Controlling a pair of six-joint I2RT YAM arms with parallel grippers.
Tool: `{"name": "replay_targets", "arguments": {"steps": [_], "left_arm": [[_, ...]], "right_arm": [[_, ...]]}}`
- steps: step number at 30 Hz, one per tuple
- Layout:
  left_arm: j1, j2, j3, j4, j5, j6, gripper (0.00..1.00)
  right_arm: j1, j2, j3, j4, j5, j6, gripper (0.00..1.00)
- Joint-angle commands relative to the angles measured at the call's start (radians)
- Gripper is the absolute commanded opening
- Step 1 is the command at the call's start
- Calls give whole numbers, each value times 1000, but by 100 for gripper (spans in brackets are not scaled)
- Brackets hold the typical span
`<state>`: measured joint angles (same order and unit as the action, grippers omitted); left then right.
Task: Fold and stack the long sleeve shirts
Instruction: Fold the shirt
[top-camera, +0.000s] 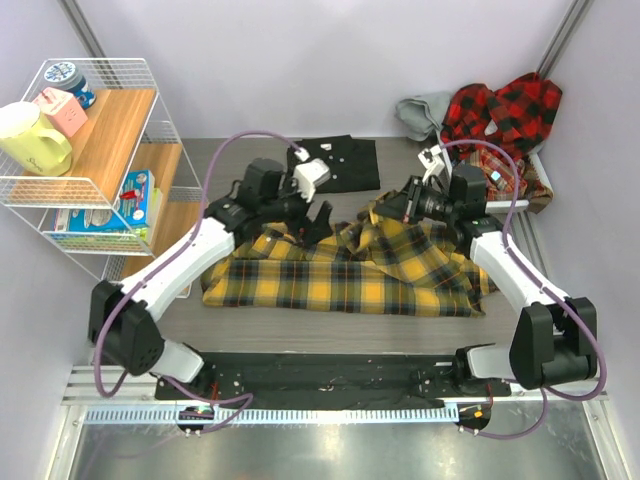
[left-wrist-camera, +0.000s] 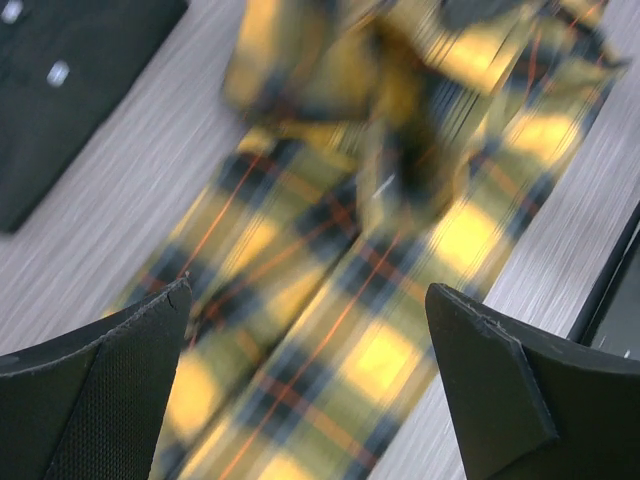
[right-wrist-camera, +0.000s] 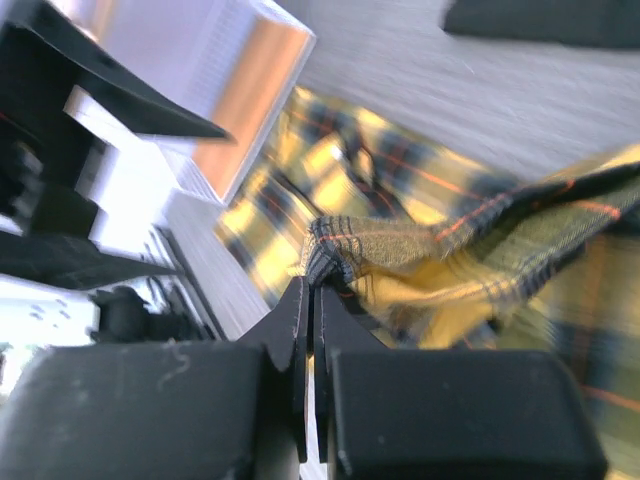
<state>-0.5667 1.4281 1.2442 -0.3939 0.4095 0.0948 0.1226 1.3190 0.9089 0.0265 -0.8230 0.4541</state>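
Note:
A yellow-and-black plaid long sleeve shirt (top-camera: 340, 272) lies spread and rumpled across the middle of the table. My right gripper (right-wrist-camera: 315, 287) is shut on a bunched edge of this shirt (right-wrist-camera: 400, 250) and holds it lifted off the table, near the shirt's upper middle (top-camera: 395, 210). My left gripper (left-wrist-camera: 308, 300) hangs open above the plaid cloth (left-wrist-camera: 350, 330), nothing between its fingers; in the top view it hovers over the shirt's upper left part (top-camera: 318, 222). A black shirt (top-camera: 345, 160) lies folded flat at the back. Red-and-black plaid shirts (top-camera: 500, 112) are heaped at the back right.
A white wire shelf (top-camera: 150, 130) with a yellow mug (top-camera: 30, 140) and boxes stands at the left. A grey cloth (top-camera: 425, 108) lies beside the red heap. The left arm's open black fingers are close on the left of my right gripper.

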Motion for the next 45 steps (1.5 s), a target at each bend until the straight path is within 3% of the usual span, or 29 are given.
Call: {"name": "replay_targets", "arguments": {"steps": [1, 7, 12, 15, 18, 19, 21, 22, 23, 25, 27, 28, 31, 32, 33, 36, 40, 45], "left_arm": [[-67, 69, 89, 191, -58, -127, 100], [-87, 143, 90, 319, 44, -205, 100], [-114, 176, 92, 362, 28, -178, 98], [-117, 198, 101, 363, -38, -153, 86], [-117, 218, 129, 348, -133, -115, 58], [-114, 230, 150, 345, -144, -100, 35], [-105, 245, 184, 310, -146, -40, 0], [-101, 262, 205, 294, -144, -14, 0], [-91, 272, 253, 277, -134, -12, 0], [-50, 284, 285, 259, -133, -3, 0], [-18, 302, 331, 257, -132, 19, 0], [13, 311, 348, 260, -117, 26, 0], [44, 341, 414, 262, -58, 84, 0], [47, 348, 431, 256, -45, 120, 0], [47, 362, 463, 254, -34, 173, 0], [45, 377, 497, 253, 38, 308, 0], [60, 387, 547, 268, 118, 437, 0], [134, 419, 647, 280, 234, 473, 0]], "right_arm": [[52, -29, 38, 203, 136, 207, 1], [107, -49, 28, 257, 199, 270, 2], [117, -44, 50, 251, 223, 261, 1], [123, -44, 56, 250, 208, 264, 1], [133, -59, 55, 247, 194, 253, 1], [134, -66, 54, 239, 188, 241, 1], [132, -79, 58, 222, 185, 213, 6], [132, -86, 67, 176, 180, 196, 13], [124, -90, 79, 140, 170, 137, 32], [76, -118, 117, 14, 153, 68, 48], [10, -132, 157, -149, 101, -44, 59], [-39, -138, 171, -205, 79, -86, 70], [-240, -116, 246, -490, -40, -344, 85], [-315, -100, 271, -575, -57, -433, 86], [-339, -81, 328, -770, -48, -682, 87], [-395, 11, 389, -1041, 75, -1029, 87], [-488, 114, 360, -1139, 162, -1236, 87], [-532, 224, 367, -1155, 193, -1304, 86]]}}
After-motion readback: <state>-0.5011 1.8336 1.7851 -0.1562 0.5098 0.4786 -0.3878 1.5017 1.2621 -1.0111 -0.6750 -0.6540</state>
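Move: The yellow plaid shirt's raised sleeve end lies about 12 cm right of the left hand, 2 cm ahead and some 3 cm lower; the folded body lies 17 cm below, about 9 cm right and 2 cm back. The folded black shirt is about 23 cm ahead of that hand, 5 cm right. The right hand already pinches the sleeve, whose portion to be taken is 3 cm left of its pads; the black shirt is 20 cm ahead, 12 cm left. Rightward about 8 cm goes the open left hand to the sleeve the right hand holds, which eases a little left and up; the left fingers close on it just inboard of its end. Only then does the right hand open and withdraw, right about 25 cm and then down, fingers tipping downward. The left carries the sleeve forward some 12 cm and up, towards and over the black shirt, tilting its fingers up about 35 degrees. ##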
